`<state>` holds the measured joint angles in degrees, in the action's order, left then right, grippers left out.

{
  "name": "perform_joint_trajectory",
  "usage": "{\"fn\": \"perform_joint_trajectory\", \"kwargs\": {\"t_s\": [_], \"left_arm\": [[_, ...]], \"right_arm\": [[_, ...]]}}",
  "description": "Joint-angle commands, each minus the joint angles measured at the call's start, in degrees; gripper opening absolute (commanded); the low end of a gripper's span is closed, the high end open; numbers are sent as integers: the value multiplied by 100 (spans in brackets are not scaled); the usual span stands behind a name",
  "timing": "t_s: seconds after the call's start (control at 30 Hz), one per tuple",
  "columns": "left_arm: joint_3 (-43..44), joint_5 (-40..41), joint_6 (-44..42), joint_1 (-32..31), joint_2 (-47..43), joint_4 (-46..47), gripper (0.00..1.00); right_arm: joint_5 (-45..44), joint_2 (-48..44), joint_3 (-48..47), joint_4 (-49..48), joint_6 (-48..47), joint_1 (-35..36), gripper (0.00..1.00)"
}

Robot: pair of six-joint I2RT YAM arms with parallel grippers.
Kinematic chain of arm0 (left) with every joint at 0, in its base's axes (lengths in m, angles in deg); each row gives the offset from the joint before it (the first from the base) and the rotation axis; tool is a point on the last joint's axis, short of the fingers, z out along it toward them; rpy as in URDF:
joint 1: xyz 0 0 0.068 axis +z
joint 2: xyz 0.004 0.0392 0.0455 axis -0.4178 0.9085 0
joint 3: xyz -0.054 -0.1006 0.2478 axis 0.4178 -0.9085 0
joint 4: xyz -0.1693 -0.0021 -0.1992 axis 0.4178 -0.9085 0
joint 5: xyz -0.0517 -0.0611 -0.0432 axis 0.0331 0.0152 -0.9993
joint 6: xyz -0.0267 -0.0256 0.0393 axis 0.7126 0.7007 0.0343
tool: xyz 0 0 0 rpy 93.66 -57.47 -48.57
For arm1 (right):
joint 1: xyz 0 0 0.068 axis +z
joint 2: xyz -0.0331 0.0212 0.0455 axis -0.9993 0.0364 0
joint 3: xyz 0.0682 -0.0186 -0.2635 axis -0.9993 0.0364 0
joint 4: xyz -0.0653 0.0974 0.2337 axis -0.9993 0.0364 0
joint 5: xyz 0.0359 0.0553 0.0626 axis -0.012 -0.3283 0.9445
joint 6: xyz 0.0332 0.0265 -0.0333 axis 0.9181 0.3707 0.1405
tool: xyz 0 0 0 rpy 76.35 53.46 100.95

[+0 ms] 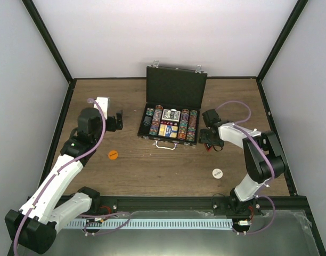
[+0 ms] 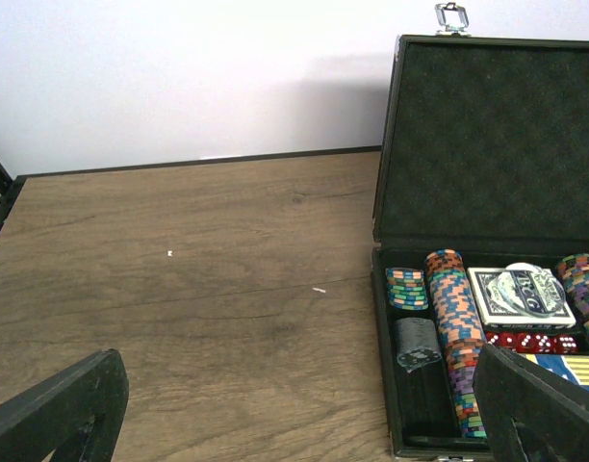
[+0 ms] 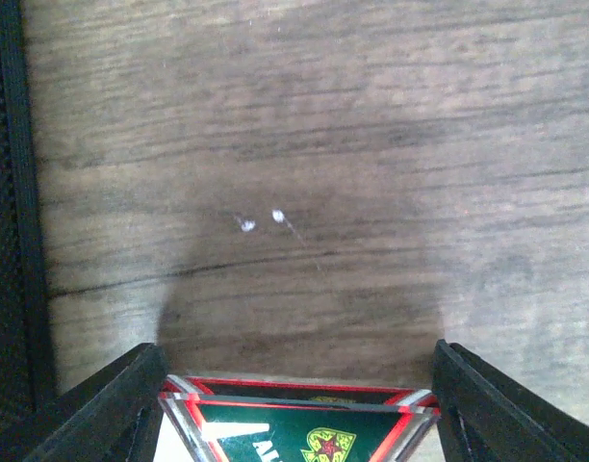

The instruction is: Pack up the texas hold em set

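The black case [image 1: 176, 85] stands open at the table's middle back, lid upright, with rows of multicoloured chips [image 1: 157, 120] and a banknote-patterned card deck [image 1: 171, 116] in its tray. In the left wrist view the case [image 2: 497, 135] is on the right, with chips [image 2: 453, 318] and deck [image 2: 519, 294] showing. An orange disc [image 1: 113, 154] and a white disc [image 1: 217, 173] lie loose on the wood. My right gripper [image 1: 211, 143] is low, just right of the case. Its jaws [image 3: 299, 351] meet both corners of the dark green, red-edged triangle [image 3: 294, 428]. My left gripper [image 1: 116, 121] hangs open and empty left of the case.
Black frame posts and white walls close in the table on three sides. The case's dark side wall [image 3: 11, 192] runs along the left edge of the right wrist view. Red dice [image 2: 525, 342] and a short black chip stack [image 2: 417, 342] sit in the tray.
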<state>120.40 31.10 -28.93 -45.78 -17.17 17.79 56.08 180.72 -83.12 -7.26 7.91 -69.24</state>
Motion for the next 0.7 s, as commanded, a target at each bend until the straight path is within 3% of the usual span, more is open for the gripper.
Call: {"fn": "perform_joint_trajectory", "kwargs": {"t_s": [0.0, 0.33, 0.67], "left_arm": [[-37, -33, 15, 20, -74, 122, 100], [-41, -46, 14, 17, -48, 131, 100], [-47, -9, 15, 23, -31, 128, 100]], "right_arm": [[15, -378, -75, 351, 120, 99, 64], [154, -923, -967, 499, 22, 493, 64], [566, 787, -2538, 148, 144, 1633, 62]]}}
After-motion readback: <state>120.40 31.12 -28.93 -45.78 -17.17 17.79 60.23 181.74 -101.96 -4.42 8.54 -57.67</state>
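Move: I already have the red-edged triangular button pinched in my right hand, low at the table. The open case's middle lies about 20 cm to the left and 12 cm ahead, roughly level in height. In it, the card deck is some 19 cm left and 17 cm ahead, the right chip row 8 cm left and 12 cm ahead. The white button lies 15 cm back, 4 cm right. From my left hand, the case is about 21 cm right, 12 cm ahead and 25 cm below. I lift the triangular button off the table with my right hand, about 10 cm up, and as it climbs I swing it left some 12 cm and a little forward, speeding up, in over the near right part of the open case. The wrist tips the fingers slightly outward and turns a bit counter-clockwise, around 20 degrees altogether, while the fingers keep their pinch. ##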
